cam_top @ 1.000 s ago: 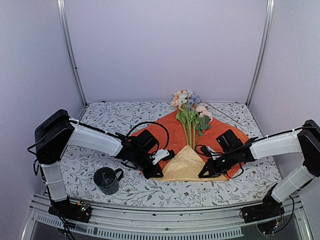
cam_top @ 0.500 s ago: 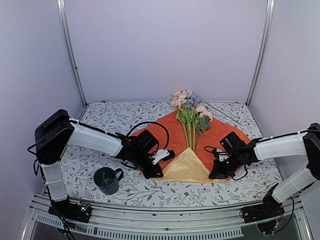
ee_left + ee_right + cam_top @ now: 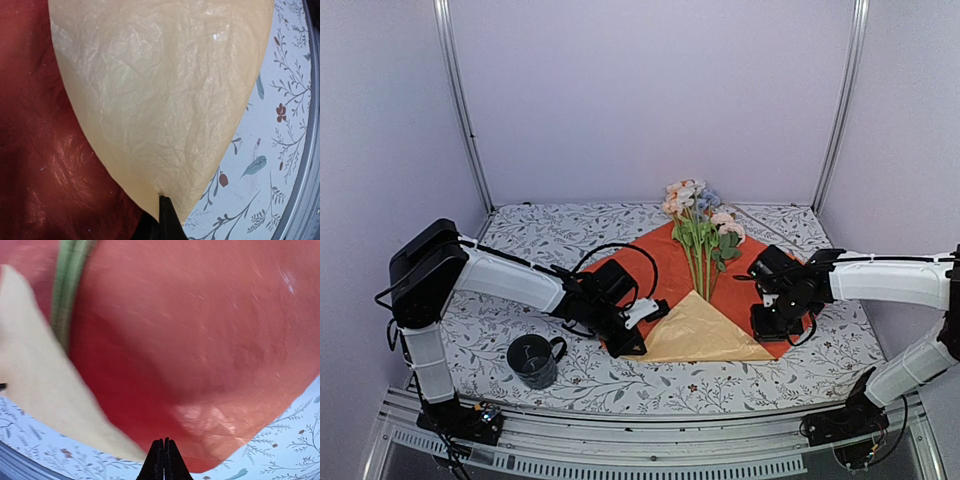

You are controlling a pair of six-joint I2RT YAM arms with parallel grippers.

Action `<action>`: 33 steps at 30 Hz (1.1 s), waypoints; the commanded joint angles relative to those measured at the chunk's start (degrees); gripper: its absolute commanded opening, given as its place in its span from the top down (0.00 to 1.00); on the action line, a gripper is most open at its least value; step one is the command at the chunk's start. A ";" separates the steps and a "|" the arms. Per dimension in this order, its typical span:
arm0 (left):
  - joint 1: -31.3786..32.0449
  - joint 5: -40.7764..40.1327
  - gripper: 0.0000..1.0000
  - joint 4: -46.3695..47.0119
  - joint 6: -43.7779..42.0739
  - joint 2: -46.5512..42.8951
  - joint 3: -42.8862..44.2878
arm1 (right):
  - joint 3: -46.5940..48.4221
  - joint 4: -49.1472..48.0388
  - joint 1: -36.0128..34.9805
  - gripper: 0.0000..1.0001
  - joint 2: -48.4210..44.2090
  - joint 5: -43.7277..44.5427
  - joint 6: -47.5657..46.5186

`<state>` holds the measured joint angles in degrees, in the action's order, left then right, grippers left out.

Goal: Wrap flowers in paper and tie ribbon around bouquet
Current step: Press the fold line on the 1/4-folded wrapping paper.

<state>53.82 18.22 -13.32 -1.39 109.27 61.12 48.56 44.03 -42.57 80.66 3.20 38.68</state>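
The flowers (image 3: 700,222) lie on the paper (image 3: 655,265), orange-red side up, heads at the far end. The sheet's near corner is folded up over the stem ends, showing a mustard-yellow flap (image 3: 698,332). My left gripper (image 3: 625,347) is shut on that flap's left edge; in the left wrist view its tips (image 3: 162,202) pinch the yellow paper (image 3: 160,100). My right gripper (image 3: 767,325) is shut with nothing in it, over the orange paper's right part. In the right wrist view it (image 3: 165,442) stands by the sheet's near edge, green stems (image 3: 67,285) at upper left. A thin pale-grey ribbon lies behind the paper, at the back right.
A dark mug (image 3: 532,360) stands on the leafy tablecloth (image 3: 550,235), near left, close to my left arm. White walls and metal posts (image 3: 460,100) close in the back and sides. A metal rail (image 3: 650,455) runs along the table's near edge.
My right gripper has left the yellow flap's right corner and moved right and farther back over the orange paper. The flap now lies flat. My left arm has not moved.
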 commanded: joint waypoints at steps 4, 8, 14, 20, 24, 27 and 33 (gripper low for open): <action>-0.73 -2.06 1.00 -4.49 0.19 1.30 1.05 | 2.10 -15.89 -8.73 0.98 0.88 -9.78 -6.13; -0.61 -1.89 1.00 -5.38 1.39 1.47 1.60 | -0.88 -18.63 -8.91 1.00 3.82 -8.68 -4.28; -0.56 -1.30 1.00 -4.78 1.82 2.09 1.11 | -6.46 -18.02 -8.85 1.00 5.91 -4.64 0.99; -0.62 -2.60 1.00 -5.66 1.59 1.30 1.82 | -8.70 -16.10 -8.81 1.00 5.96 -2.40 4.73; -0.64 -3.82 1.00 -5.06 2.99 -0.52 1.63 | -9.53 -15.51 -8.85 1.00 6.86 -3.14 6.03; -0.58 -6.17 0.93 -5.49 3.85 -2.17 2.14 | -9.39 -14.63 -8.90 1.00 6.35 -3.50 6.61; 0.03 -11.85 0.64 -7.31 6.19 -9.47 4.30 | -7.78 -12.96 -8.88 1.00 4.89 -3.64 6.64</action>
<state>53.76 11.31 -18.85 3.22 106.56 62.98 41.04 26.98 -51.59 85.93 -1.56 44.40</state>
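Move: The fold line, the near edge of the tan folded-over flap, is to be pressed at a spot about 5 cm left, 3 cm back and 5 cm below the raised right fingers. The flap's right corner lies roughly 3 cm right and 2 cm back; the flower stems' lower ends are some 14 cm ahead and 11 cm left. From the left hand, still pinching the flap's left corner, that spot is some 22 cm right, 3 cm back. Swinging left and up, the right hand goes about 9 cm back along the fold line, then sinks some 8 cm, easing right and a little towards the base, until its shut fingertips press down on the flap by the fold and stay there. The left hand keeps its pinch until near the end, then parts its fingers about a third and starts rising, some 1.5 cm. ##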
